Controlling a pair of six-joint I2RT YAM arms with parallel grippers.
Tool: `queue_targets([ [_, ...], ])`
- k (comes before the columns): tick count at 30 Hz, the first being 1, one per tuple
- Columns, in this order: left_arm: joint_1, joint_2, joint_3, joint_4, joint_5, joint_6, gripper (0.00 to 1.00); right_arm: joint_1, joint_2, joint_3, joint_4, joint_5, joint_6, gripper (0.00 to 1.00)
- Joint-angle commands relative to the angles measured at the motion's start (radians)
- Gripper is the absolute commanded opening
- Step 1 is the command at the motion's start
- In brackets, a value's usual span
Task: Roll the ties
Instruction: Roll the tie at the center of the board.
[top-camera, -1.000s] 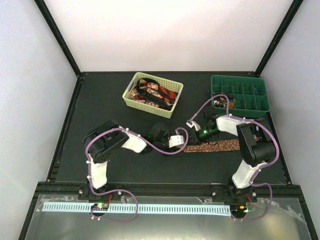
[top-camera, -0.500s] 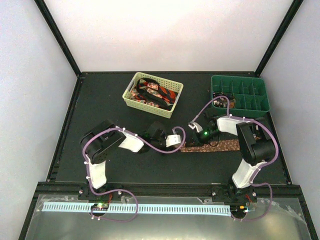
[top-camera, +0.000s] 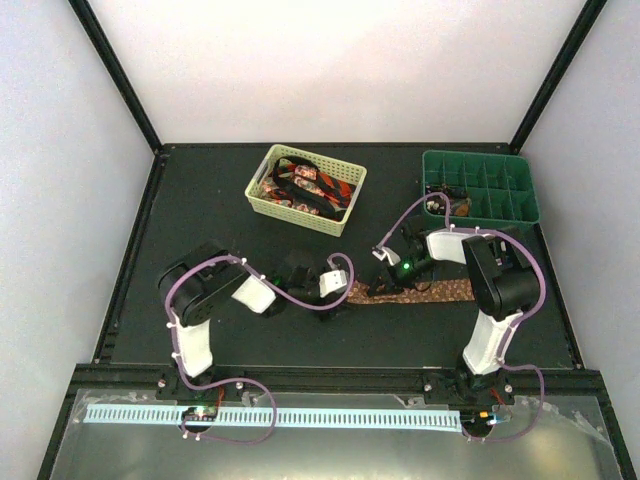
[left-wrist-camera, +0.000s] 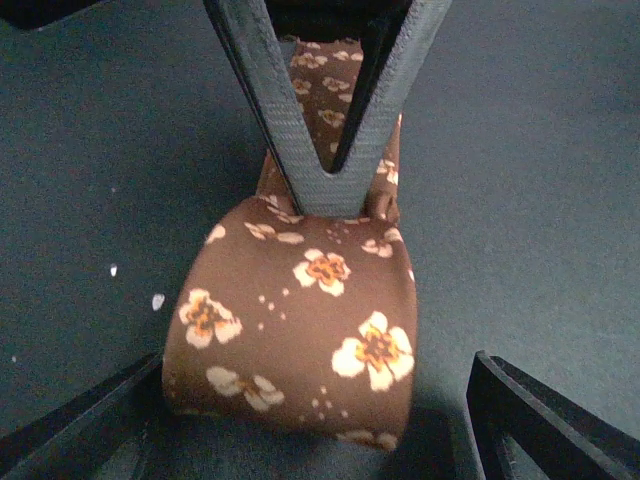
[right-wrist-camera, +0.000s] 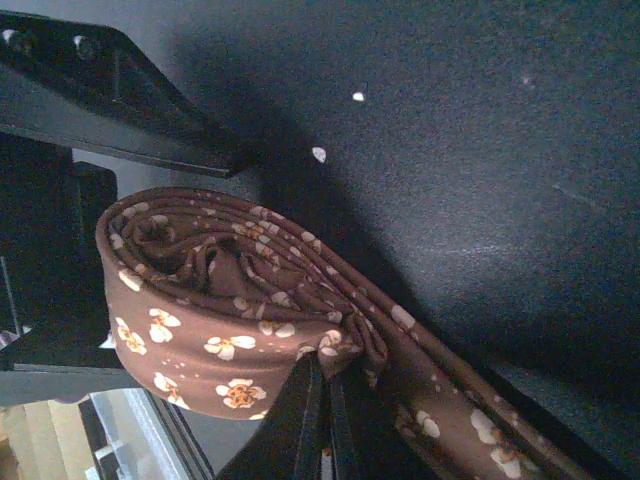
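A brown tie (top-camera: 440, 291) with pale flowers lies flat across the mat, its left end wound into a roll (left-wrist-camera: 300, 330). My left gripper (left-wrist-camera: 320, 365) is open, with one finger (left-wrist-camera: 70, 440) on each side of the roll and not pressing it. My right gripper (right-wrist-camera: 325, 365) is shut on a fold of the tie at the roll's edge (right-wrist-camera: 200, 300), and its fingers (left-wrist-camera: 320, 150) form a V over the roll in the left wrist view. From above, the left gripper (top-camera: 345, 292) and the right gripper (top-camera: 378, 290) meet at the roll. Red-and-black ties (top-camera: 310, 185) fill the basket.
A pale yellow lattice basket (top-camera: 262, 195) stands at the back centre. A green divided tray (top-camera: 520, 205) sits at the back right, several small items in its left cells. Black frame rails border the dark mat (top-camera: 200, 220).
My left gripper has opened, let go of the roll and drawn back a little to the left. The right gripper stays shut on the tie.
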Motion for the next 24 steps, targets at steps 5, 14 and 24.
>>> queue_targets([
  [5, 0.000, 0.140, 0.048, 0.164, 0.085, -0.067, 0.77, 0.015, 0.034, -0.009, 0.004, 0.114, 0.003, 0.02],
  [14, -0.003, 0.127, 0.030, 0.178, 0.119, -0.047, 0.50, 0.069, 0.100, 0.033, 0.016, 0.062, 0.011, 0.02],
  [24, -0.052, 0.077, 0.100, -0.089, -0.028, 0.053, 0.37, 0.062, 0.079, 0.034, 0.021, 0.023, 0.005, 0.06],
])
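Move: Between the two grippers lies the rolled part of the tie, about 3 cm to the left hand's right and level with it, just off its open fingers; from the right hand, which already pinches the tie at the roll's edge, that roll is some 3 cm left. The unrolled strip's middle is about 10 cm right of the right hand, in line with it. From the left hand the cream basket stands roughly 22 cm ahead and 8 cm left. Reaching about 2 cm rightward over the roll, with a slight tilt, the left hand then halves its wide finger gap around the roll, on either side of it. The right hand keeps its shut pinch beside the roll and, after a short hold, carries the tie about 2 cm left, between those fingers, staying low. ##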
